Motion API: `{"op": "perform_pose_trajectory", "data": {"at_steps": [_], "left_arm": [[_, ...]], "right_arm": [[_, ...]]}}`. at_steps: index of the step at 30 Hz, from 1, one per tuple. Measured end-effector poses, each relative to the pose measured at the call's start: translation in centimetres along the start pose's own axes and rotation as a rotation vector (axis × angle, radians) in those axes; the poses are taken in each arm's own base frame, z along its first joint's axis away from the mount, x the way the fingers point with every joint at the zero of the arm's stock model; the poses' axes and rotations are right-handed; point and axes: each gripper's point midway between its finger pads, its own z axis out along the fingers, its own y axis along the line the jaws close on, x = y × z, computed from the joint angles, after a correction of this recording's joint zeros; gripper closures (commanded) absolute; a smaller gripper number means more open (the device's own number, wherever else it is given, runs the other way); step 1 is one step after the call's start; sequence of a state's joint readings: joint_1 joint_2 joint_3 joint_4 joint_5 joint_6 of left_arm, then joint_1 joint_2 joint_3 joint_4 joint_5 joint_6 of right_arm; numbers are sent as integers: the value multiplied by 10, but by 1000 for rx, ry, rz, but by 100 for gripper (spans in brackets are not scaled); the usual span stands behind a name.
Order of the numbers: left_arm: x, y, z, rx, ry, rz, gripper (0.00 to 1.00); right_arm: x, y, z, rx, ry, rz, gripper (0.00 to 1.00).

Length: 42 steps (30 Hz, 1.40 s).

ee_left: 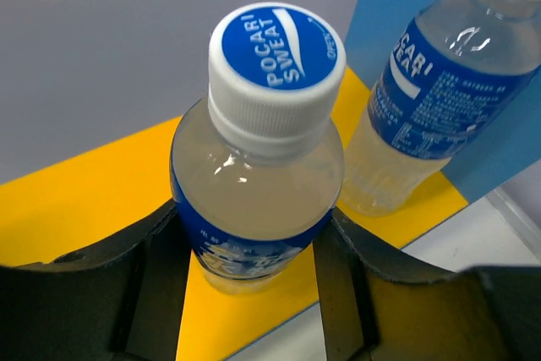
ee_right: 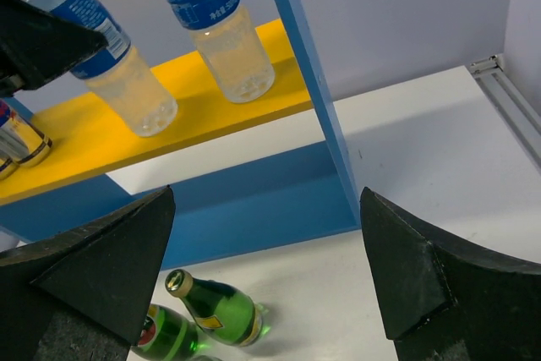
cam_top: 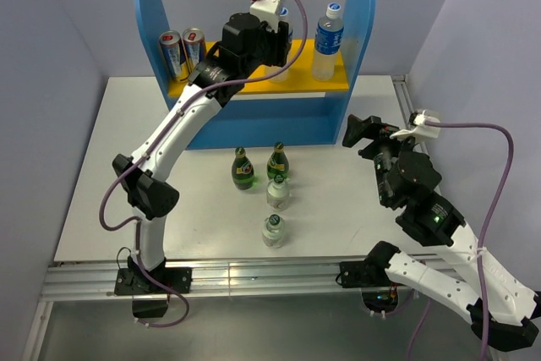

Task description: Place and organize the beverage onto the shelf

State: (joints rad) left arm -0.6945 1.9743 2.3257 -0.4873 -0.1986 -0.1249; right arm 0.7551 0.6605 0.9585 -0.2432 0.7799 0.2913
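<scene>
The shelf (cam_top: 254, 84) stands at the back of the table, with blue side panels and a yellow upper board (ee_left: 84, 200). My left gripper (ee_left: 254, 234) is shut on a clear blue-labelled bottle (ee_left: 262, 166) whose base sits on that board. A twin bottle (cam_top: 328, 42) stands just to its right, by the right panel. Two green glass bottles (cam_top: 243, 168) (cam_top: 278, 161) and two short clear bottles (cam_top: 277, 193) (cam_top: 273, 231) stand on the table in front of the shelf. My right gripper (cam_top: 372, 133) hovers open near the shelf's right foot, holding nothing.
Two slim cans (cam_top: 175, 55) (cam_top: 195, 48) stand at the left end of the yellow board. The lower level of the shelf (ee_right: 254, 200) shows nothing on it. A metal rail (cam_top: 404, 95) runs along the table's right edge.
</scene>
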Motion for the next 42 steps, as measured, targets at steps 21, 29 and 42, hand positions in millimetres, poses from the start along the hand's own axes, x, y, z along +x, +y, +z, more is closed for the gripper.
{"op": "perform_pose_trajectory", "data": {"at_steps": [21, 29, 42], "left_arm": [[2, -45, 36, 279, -103, -63, 1], [-1, -40, 26, 257, -120, -58, 1], [32, -14, -155, 124, -165, -59, 1]], "right_arm": [[3, -6, -1, 16, -4, 3, 4], [7, -6, -1, 18, 0, 2, 4], [9, -5, 0, 16, 4, 6, 4]]}}
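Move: The left hand grips a bottle on the yellow shelf. Its place is about 5 cm to the right and 1 cm ahead, at hand height, snug against the standing bottle, whose middle is some 11 cm right and 1 cm ahead of the hand. The nearer can is roughly 17 cm left, level in reach and 4 cm lower. From the right hand, that place is about 21 cm ahead, 12 cm left and 4 cm up. Keeping its grip, the left hand pushes the bottle about 5 cm right along the shelf against the standing bottle, the wrist turning some 15 degrees clockwise. The fingers then open wide and let go, and the hand speeds back towards the base about 15 cm, swinging left some 12 cm, clear of the shelf. ##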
